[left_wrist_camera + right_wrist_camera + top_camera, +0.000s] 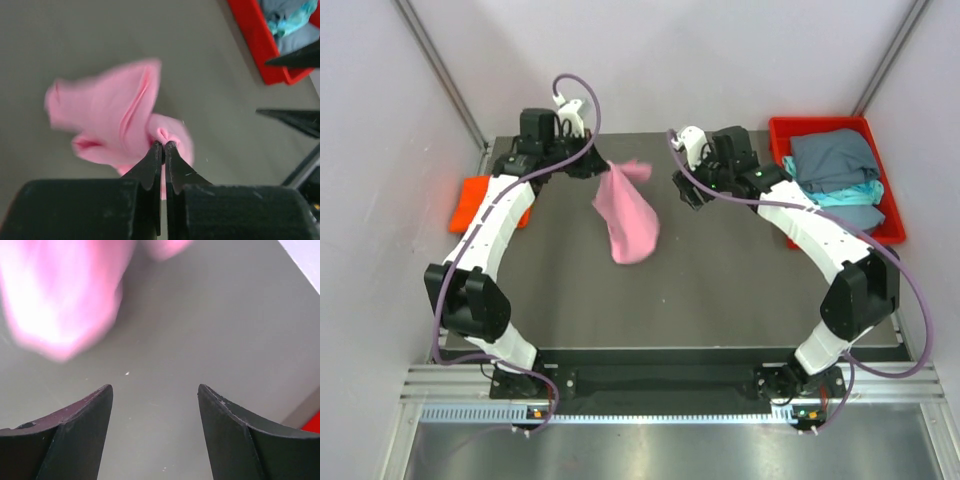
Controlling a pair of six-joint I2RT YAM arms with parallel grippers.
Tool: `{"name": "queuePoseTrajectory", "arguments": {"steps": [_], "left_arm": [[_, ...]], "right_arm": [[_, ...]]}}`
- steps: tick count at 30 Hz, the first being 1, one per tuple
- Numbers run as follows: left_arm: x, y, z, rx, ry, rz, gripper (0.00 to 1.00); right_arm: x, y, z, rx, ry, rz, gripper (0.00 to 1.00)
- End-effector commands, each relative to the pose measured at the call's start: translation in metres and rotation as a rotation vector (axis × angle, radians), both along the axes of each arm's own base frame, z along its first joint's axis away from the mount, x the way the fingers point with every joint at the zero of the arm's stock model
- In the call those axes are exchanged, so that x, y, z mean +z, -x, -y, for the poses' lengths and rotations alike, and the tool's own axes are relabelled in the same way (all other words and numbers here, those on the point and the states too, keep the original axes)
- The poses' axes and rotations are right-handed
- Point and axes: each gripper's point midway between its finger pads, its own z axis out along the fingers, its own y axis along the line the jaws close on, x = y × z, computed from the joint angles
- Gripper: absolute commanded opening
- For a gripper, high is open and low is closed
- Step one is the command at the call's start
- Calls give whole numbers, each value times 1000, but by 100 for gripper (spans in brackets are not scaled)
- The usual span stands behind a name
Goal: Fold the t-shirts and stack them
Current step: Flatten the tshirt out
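Note:
A light pink t-shirt (628, 215) hangs bunched above the dark table, blurred in all views. My left gripper (603, 166) is shut on its top edge; in the left wrist view the pink t-shirt (117, 115) is pinched between the closed fingertips (157, 150). My right gripper (682, 188) stands open just right of the shirt with nothing between its fingers; the right wrist view shows the pink t-shirt (60, 295) up and to the left of the open gripper (155, 390). Grey-blue and teal t-shirts (838, 170) lie piled in the red tray. An orange t-shirt (472, 202) lies at the table's left edge, partly behind the left arm.
The red plastic tray (890, 205) stands at the back right of the table (720, 290). White walls close in on both sides and at the back. The arm bases sit on the metal rail at the near edge.

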Motion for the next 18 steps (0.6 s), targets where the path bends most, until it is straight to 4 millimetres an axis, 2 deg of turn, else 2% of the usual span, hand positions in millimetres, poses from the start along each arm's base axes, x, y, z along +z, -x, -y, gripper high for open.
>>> {"name": "queuePoseTrajectory", "arguments": {"steps": [1, 2, 3, 4, 6, 10, 13, 14, 16, 17, 18], "left_arm": [[16, 24, 20, -93, 78, 8, 0], [8, 30, 26, -113, 84, -16, 18], [8, 32, 26, -116, 96, -22, 30], [6, 33, 27, -115, 104, -32, 39], [4, 33, 25, -98, 103, -38, 49], [-16, 27, 13, -35, 34, -52, 51], [-39, 29, 1, 30, -17, -111, 51], [-50, 31, -5, 64, -34, -141, 51], [-55, 35, -15, 131, -41, -161, 53], [-65, 36, -23, 167, -37, -190, 55], [-65, 34, -32, 205, -49, -182, 57]], "right_arm": [[31, -12, 12, -62, -47, 84, 70], [32, -15, 13, -73, -56, 83, 70], [29, -16, 14, -80, -62, 72, 70], [25, -18, 12, -89, -73, 52, 70], [19, -20, 9, -92, -85, 31, 70], [-6, -23, -4, -74, -102, -53, 69], [-8, -23, -17, -37, -135, -93, 68], [-4, -20, -26, -2, -155, -97, 68], [-10, -16, -41, 68, -141, -101, 68], [-6, -6, -59, 134, -138, -106, 68], [-7, 5, -73, 212, -154, -127, 68]]}}
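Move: The left hand holds the t-shirt by one edge some 27 cm above the table; the cloth hangs with its middle about 13 cm below the hand, 4 cm back and 4 cm right. The bare table it will drop on is some 9 cm back, 1 cm right and 27 cm down, with the orange cloth 27 cm left, 5 cm ahead and 25 cm down. From the empty right hand, the t-shirt's middle lies about 10 cm left, 1 cm back and 6 cm lower. Sinking and easing back, the left hand lets go of the t-shirt at once, its shut fingers springing to about half open; it pauses, then sinks on, some 7 cm down and 3.5 cm back in all, its tips dipping roughly 10 degrees. The open, empty right hand edges forward and right, then drops about 4 cm towards the table while swinging back left. ##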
